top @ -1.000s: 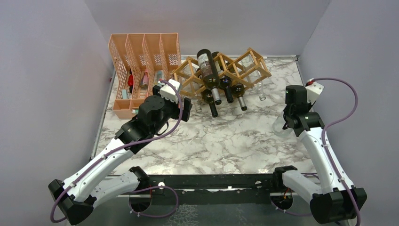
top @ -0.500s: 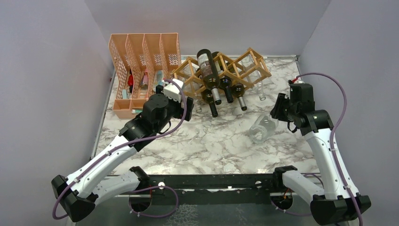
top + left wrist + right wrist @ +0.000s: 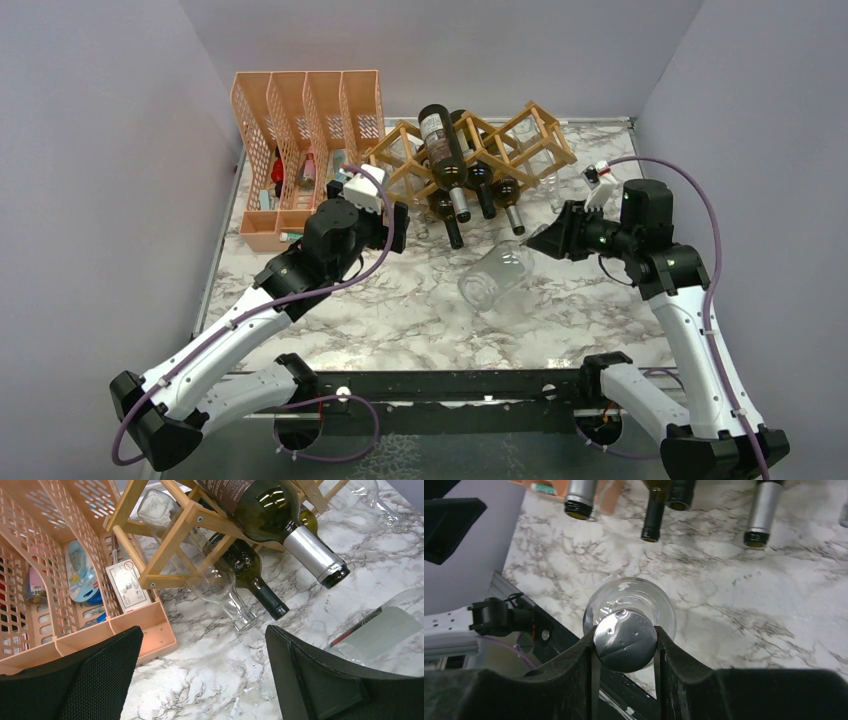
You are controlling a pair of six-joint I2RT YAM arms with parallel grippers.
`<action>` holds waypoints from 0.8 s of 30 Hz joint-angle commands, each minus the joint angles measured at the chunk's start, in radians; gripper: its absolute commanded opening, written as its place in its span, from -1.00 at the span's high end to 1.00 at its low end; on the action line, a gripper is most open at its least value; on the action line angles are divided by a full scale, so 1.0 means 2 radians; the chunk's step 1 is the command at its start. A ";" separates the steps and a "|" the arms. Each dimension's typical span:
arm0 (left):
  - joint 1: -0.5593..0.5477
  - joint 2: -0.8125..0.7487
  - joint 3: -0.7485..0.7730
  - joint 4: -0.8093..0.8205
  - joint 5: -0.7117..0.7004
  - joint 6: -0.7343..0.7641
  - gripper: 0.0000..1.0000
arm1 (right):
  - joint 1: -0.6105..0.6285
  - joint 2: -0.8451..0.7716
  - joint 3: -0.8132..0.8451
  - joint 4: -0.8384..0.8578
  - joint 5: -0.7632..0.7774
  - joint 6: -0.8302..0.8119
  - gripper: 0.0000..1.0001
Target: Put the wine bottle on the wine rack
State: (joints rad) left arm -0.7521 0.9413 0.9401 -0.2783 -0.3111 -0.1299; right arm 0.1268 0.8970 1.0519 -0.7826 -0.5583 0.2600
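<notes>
My right gripper (image 3: pixel 548 240) is shut on the silver-capped neck of a clear wine bottle (image 3: pixel 495 277). The bottle hangs tilted above the middle of the table, its base pointing toward the near left. In the right wrist view the cap (image 3: pixel 625 641) sits pinched between the two fingers of the right gripper (image 3: pixel 624 630). The bottle's labelled body (image 3: pixel 385 625) shows at the right edge of the left wrist view. The wooden wine rack (image 3: pixel 520 135) (image 3: pixel 197 517) stands at the back and holds several bottles. My left gripper (image 3: pixel 395 228) (image 3: pixel 202 645) is open and holds nothing, just before the rack's left end.
An orange perforated file organiser (image 3: pixel 300 120) (image 3: pixel 50 580) with small items stands at the back left, beside the rack. Dark bottle necks (image 3: pixel 455 205) stick out of the rack toward the front. Grey walls enclose the marble table (image 3: pixel 400 300) on three sides.
The right arm has swung left, carrying the clear bottle from the right edge to the table's middle and tipping it toward level. The left arm has barely shifted.
</notes>
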 commanded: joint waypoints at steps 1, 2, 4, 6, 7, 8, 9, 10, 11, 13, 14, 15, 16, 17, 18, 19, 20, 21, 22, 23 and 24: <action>0.000 -0.013 0.017 0.013 -0.020 -0.017 -0.98 | 0.014 -0.021 -0.003 0.153 -0.122 0.053 0.98; 0.001 -0.014 0.016 0.013 -0.020 -0.019 -0.98 | 0.021 -0.019 -0.006 0.163 -0.122 0.061 0.98; 0.001 -0.013 0.017 0.014 -0.020 -0.020 -0.98 | 0.044 -0.012 -0.009 0.180 -0.115 0.072 0.98; 0.000 -0.012 0.018 0.014 -0.020 -0.021 -0.98 | 0.087 -0.004 -0.012 0.196 -0.086 0.081 0.98; 0.000 -0.012 0.018 0.014 -0.021 -0.022 -0.98 | 0.116 0.001 -0.013 0.203 -0.064 0.083 0.98; 0.000 -0.012 0.018 0.014 -0.021 -0.022 -0.98 | 0.147 0.009 -0.013 0.207 -0.042 0.084 0.97; 0.000 -0.012 0.019 0.014 -0.022 -0.022 -0.98 | 0.173 0.020 -0.013 0.213 -0.021 0.087 0.98; 0.000 -0.013 0.020 0.014 -0.023 -0.023 -0.98 | 0.199 0.030 -0.012 0.220 0.001 0.089 0.97; 0.000 -0.013 0.019 0.013 -0.024 -0.023 -0.98 | 0.224 0.038 -0.012 0.231 0.025 0.093 0.98; 0.001 -0.015 0.020 0.010 -0.027 -0.023 -0.98 | 0.264 0.049 -0.015 0.264 0.060 0.097 0.98; 0.000 -0.017 0.019 0.008 -0.030 -0.024 -0.98 | 0.279 0.055 -0.016 0.283 0.077 0.103 0.98; 0.001 -0.019 0.019 0.005 -0.032 -0.025 -0.98 | 0.291 0.064 -0.016 0.297 0.088 0.107 0.98; 0.000 -0.020 0.019 0.003 -0.034 -0.025 -0.98 | 0.302 0.075 -0.013 0.308 0.099 0.111 0.98; 0.000 -0.022 0.018 0.001 -0.035 -0.026 -0.98 | 0.312 0.085 -0.011 0.321 0.109 0.114 0.98; 0.000 -0.024 0.018 0.000 -0.036 -0.026 -0.98 | 0.323 0.097 -0.009 0.333 0.120 0.115 0.98; 0.000 -0.026 0.017 -0.002 -0.038 -0.026 -0.98 | 0.333 0.108 -0.008 0.348 0.130 0.115 0.98; 0.001 -0.029 0.016 -0.004 -0.039 -0.026 -0.98 | 0.344 0.119 -0.007 0.359 0.138 0.118 0.98; 0.000 -0.031 0.015 -0.006 -0.041 -0.026 -0.98 | 0.353 0.130 -0.003 0.371 0.146 0.118 0.98; 0.000 -0.033 0.014 -0.007 -0.044 -0.026 -0.98 | 0.362 0.142 0.002 0.381 0.153 0.114 0.98; 0.000 -0.035 0.014 -0.009 -0.046 -0.026 -0.98 | 0.373 0.153 0.007 0.388 0.165 0.111 0.98; 0.000 -0.037 0.013 -0.010 -0.048 -0.026 -0.98 | 0.382 0.163 0.012 0.397 0.178 0.106 0.98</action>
State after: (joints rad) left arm -0.7521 0.8978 0.9405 -0.2836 -0.3653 -0.1699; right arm 0.8284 1.1854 0.9966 -0.2741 -0.2993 0.4194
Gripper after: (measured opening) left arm 0.989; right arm 0.389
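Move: The right hand already holds the clear bottle by its capped neck, its body hanging down to the left. It is taken towards the open left gripper, about 26 cm to the left and 2 cm farther out, at about hand height. The wine rack's middle is some 20 cm ahead, 13 cm left and 10 cm below; the top bottle's silver neck is about 16 cm left, 7 cm ahead and 8 cm lower. From the left hand, the clear bottle's middle lies roughly 19 cm right, 5 cm back and 12 cm below. Leftward in one quick sweep of about 18 cm, the right hand carries the clear bottle in front of the rack towards the waiting left gripper, turning some 25 degrees counter-clockwise. It rises slightly at first and draws back about 4 cm, then sinks nearly 5 cm and comes slightly forward again, fingers keeping their pinch on the neck. ##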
